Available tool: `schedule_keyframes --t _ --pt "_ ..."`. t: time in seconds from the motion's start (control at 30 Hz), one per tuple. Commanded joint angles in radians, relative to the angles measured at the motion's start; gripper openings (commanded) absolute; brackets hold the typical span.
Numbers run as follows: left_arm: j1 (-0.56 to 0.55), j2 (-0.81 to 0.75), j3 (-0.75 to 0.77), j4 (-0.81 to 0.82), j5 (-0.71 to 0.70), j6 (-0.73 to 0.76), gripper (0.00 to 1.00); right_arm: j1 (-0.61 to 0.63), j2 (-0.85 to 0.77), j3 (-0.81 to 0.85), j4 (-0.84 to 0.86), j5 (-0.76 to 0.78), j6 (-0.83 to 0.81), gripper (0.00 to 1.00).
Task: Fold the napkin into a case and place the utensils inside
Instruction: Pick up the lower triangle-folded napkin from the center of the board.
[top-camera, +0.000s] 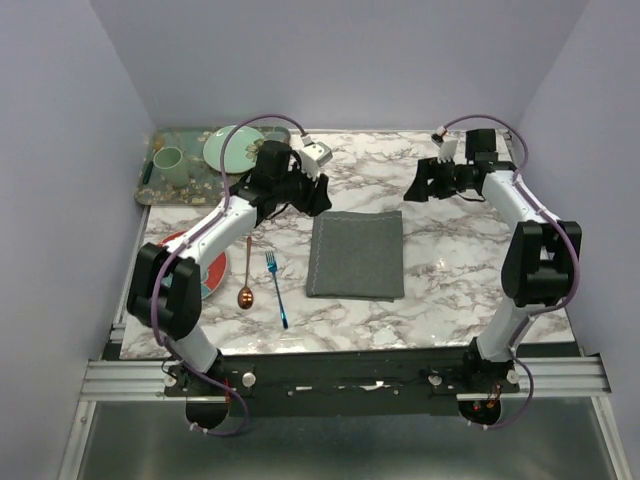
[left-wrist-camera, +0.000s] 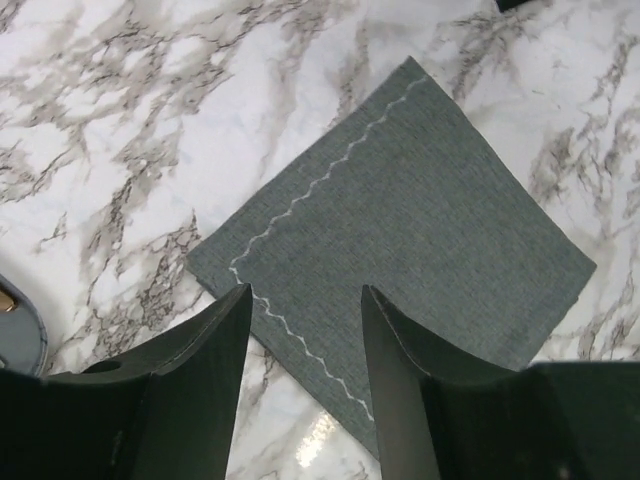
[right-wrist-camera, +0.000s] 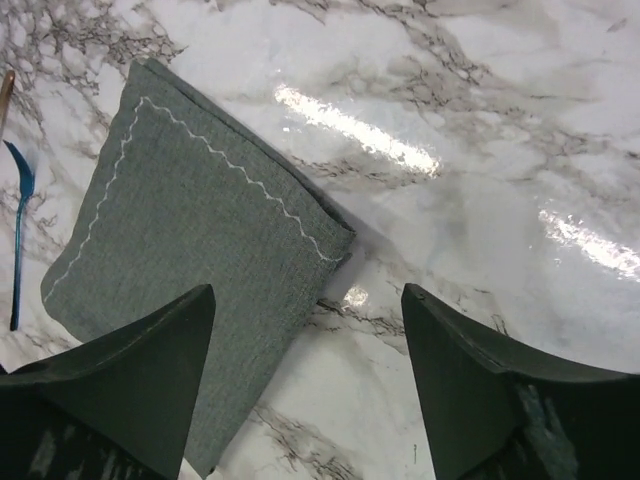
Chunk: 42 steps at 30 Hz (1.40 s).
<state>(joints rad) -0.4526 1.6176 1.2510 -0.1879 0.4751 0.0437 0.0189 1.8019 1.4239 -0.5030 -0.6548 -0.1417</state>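
The dark grey napkin (top-camera: 356, 254) lies folded into a flat rectangle at the table's middle, its wavy light stitching (left-wrist-camera: 300, 205) facing up. Left of it, the blue fork (top-camera: 277, 288) and the copper spoon (top-camera: 246, 272) rest side by side on the marble. My left gripper (top-camera: 320, 197) hovers by the napkin's far left corner, and its jaws are open with nothing between them (left-wrist-camera: 305, 300). Near the far right corner hangs my right gripper (top-camera: 413, 186), wide open and empty (right-wrist-camera: 308, 295). The right wrist view shows the napkin (right-wrist-camera: 190, 260) and the fork (right-wrist-camera: 20, 235).
A patterned green tray (top-camera: 150, 190) at the back left carries a pale green cup (top-camera: 168, 165) and a green plate (top-camera: 232, 148). A red-rimmed plate (top-camera: 208, 275) sits under the left arm. Purple walls stand on three sides of the table.
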Motion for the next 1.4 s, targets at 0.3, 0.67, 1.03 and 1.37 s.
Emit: schedule_keyframes --t 0.3,0.67,1.03,1.37 --pt "0.111 0.303 0.211 -0.16 0.142 -0.154 0.54 -0.01 0.253 0.036 0.015 -0.104 0.132 0.74" --pt "0.137 0.349 0.246 -0.203 0.126 -0.131 0.55 -0.01 0.402 0.159 -0.045 -0.219 0.204 0.67" --pt "0.16 0.352 0.248 -0.214 0.131 -0.125 0.55 0.0 0.484 0.26 -0.212 -0.27 0.153 0.46" --pt "0.173 0.364 0.261 -0.199 0.137 -0.126 0.55 0.058 0.357 0.201 -0.19 -0.256 0.039 0.09"
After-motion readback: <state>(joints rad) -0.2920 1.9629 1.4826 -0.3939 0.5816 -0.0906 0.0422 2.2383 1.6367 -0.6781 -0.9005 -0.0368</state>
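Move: The napkin's far right corner lies about 3 cm left of the right hand, nearly level fore-and-aft, and some 11 cm below; the napkin's middle is about 9 cm back and 13 cm left. From the left hand, the napkin's far left corner is roughly 6 cm ahead, 3 cm left and 14 cm down; the fork lies 12 cm back and 11 cm left, the spoon 8 cm back and 17 cm left. Right hand sinks 10 cm, easing left, and pinches the napkin's far right corner; open left hand lowers forward. ##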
